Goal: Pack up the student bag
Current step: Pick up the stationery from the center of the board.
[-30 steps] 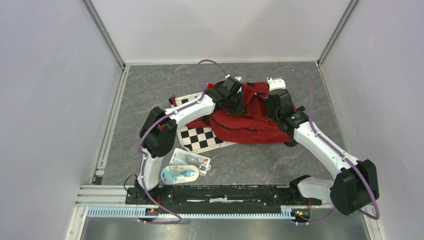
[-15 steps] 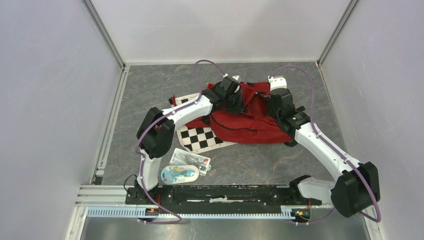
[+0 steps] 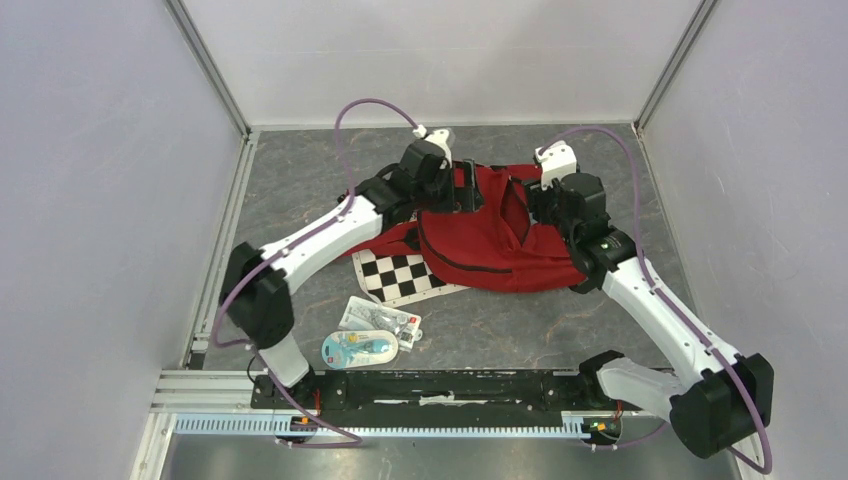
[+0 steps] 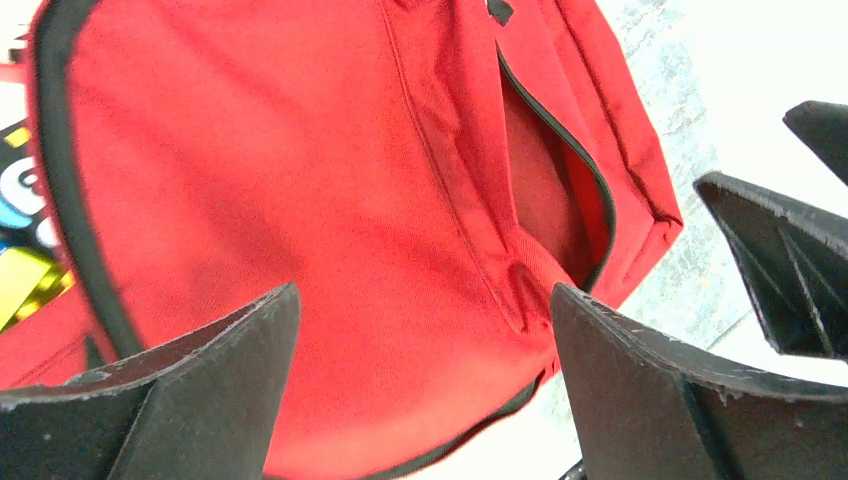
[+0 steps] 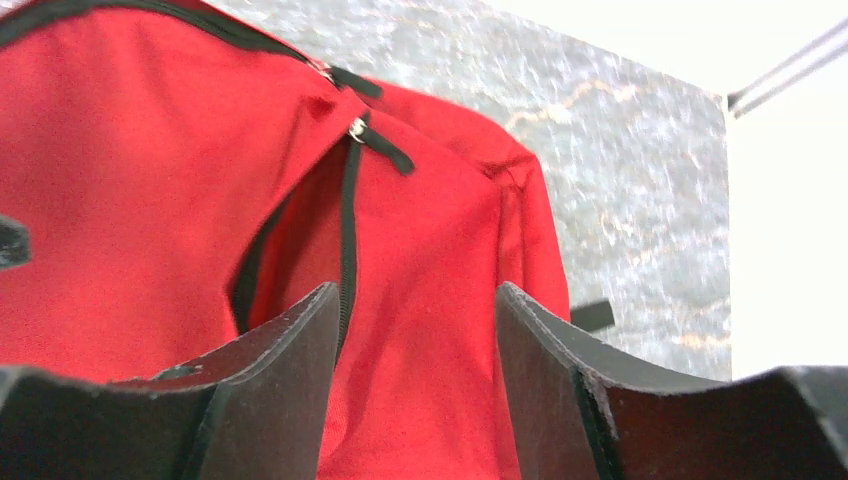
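The student bag [image 3: 495, 240], red with black zipper trim, lies slumped on the grey table behind the arms. A zipper opening gapes along its top [image 4: 560, 170] and the zipper pulls [image 5: 352, 128] show in the right wrist view. My left gripper [image 3: 466, 190] hovers over the bag's left top edge, open wide [image 4: 422, 295] with only red fabric [image 4: 330, 200] below it. At the bag's right top edge my right gripper [image 3: 541, 203] stands open [image 5: 415, 295]. Red cloth [image 5: 430, 250] shows between its fingers, not pinched.
A black-and-white checkered board [image 3: 400, 273] pokes out from under the bag's front left. Near the left arm's base lie a clear plastic packet [image 3: 380, 318] and a blue-and-white packaged item [image 3: 358, 348]. Walls close in on three sides; a black rail [image 3: 440, 385] runs along the near edge.
Both grippers went from shut to open and let go of the bag's top edge. The left arm swung out to the left, and the bag sagged and spread wider.
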{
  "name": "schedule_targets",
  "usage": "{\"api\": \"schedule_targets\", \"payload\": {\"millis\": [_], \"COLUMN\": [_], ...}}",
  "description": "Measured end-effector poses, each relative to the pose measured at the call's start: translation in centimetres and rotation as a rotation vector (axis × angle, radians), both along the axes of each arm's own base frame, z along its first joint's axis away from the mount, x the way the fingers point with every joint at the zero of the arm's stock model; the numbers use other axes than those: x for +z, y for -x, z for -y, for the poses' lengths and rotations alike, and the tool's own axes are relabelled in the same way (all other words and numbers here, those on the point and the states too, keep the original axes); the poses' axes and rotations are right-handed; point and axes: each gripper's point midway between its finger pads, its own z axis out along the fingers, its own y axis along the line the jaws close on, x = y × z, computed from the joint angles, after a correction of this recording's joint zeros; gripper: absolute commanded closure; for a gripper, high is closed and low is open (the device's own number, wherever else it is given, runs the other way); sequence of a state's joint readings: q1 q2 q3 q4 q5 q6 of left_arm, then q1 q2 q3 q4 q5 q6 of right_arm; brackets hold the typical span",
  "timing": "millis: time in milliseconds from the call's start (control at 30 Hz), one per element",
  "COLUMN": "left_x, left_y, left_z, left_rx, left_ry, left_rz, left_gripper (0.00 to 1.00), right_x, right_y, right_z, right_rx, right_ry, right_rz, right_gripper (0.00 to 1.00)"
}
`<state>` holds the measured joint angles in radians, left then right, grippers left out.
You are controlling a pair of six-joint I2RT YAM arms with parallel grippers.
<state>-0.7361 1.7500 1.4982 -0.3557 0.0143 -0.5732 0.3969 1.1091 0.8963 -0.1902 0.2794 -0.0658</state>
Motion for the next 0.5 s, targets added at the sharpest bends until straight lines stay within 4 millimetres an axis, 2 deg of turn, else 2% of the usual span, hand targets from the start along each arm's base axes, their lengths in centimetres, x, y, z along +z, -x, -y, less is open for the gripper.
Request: {"api": "schedule_targets", "payload": {"millis": [67,167,233,333,433,500], "left_x": [1.4,1.8,0.9,-1.3,-3.2,-3.6], "left_y": [0.8,1.8,2.3,3.0,3.7,4.0], "left_z": [-1.5,-4.1,-6.7,-11.5,-16.6,-19.7], "left_rx": [0.02,0.052,0.101,0.208,0.322,0.396], "left_ry": [0.01,0.016,0.01,-0.011,-0.029,-0.038], "left_rz": [0.024,0.02,-0.003,-0.058,-0.117,-0.135], "left_gripper": [0.0,0.0,0.0,0.0,0.0,0.0], "right_x": [1.2,2.5,3.1,2.9,1.6,0.4], "right_y": [0.1,0.0,-0.1,0.1,1.2,2.6], "right_z": [-0.8,-2.7,-4.6,-7.6,-11.6,-15.0], "right_rx": [0.062,0.171,0.269,0.392,0.532,0.644], "right_ry": [-0.007,-0.024,-0.05,-0.074,-0.076,-0.071], "right_rz": [0.037,0.063,0.067,0.055,0.011,-0.032], "right_gripper": [0.36,0.36,0.36,0.36,0.36,0.36]}}
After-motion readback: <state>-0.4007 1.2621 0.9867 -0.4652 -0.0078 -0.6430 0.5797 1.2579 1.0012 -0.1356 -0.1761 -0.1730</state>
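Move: The white stationery packet lies some 20 cm back from the left hand, about 18 cm to its left and 19 cm below. The blue stationery pack is 4 cm to the left of that packet and 5 cm farther back. The chessboard's middle is about 11 cm left of the left hand and 3 cm back; the red bag lies below, 6 cm right and level. From the right hand, the white packet is about 30 cm left and 18 cm back. Towards the robot's left, leaving the closed-up red bag, both empty hands sweep quickly and touch nothing. The left travels about 20 cm to above the chessboard's left side, drifting back, rising briefly then sinking, and swings counter-clockwise some 25 degrees. The right crosses above the bag about 15 cm, rises slightly and comes down again, turning counter-clockwise nearly 40 degrees; both grippers keep their opening. ##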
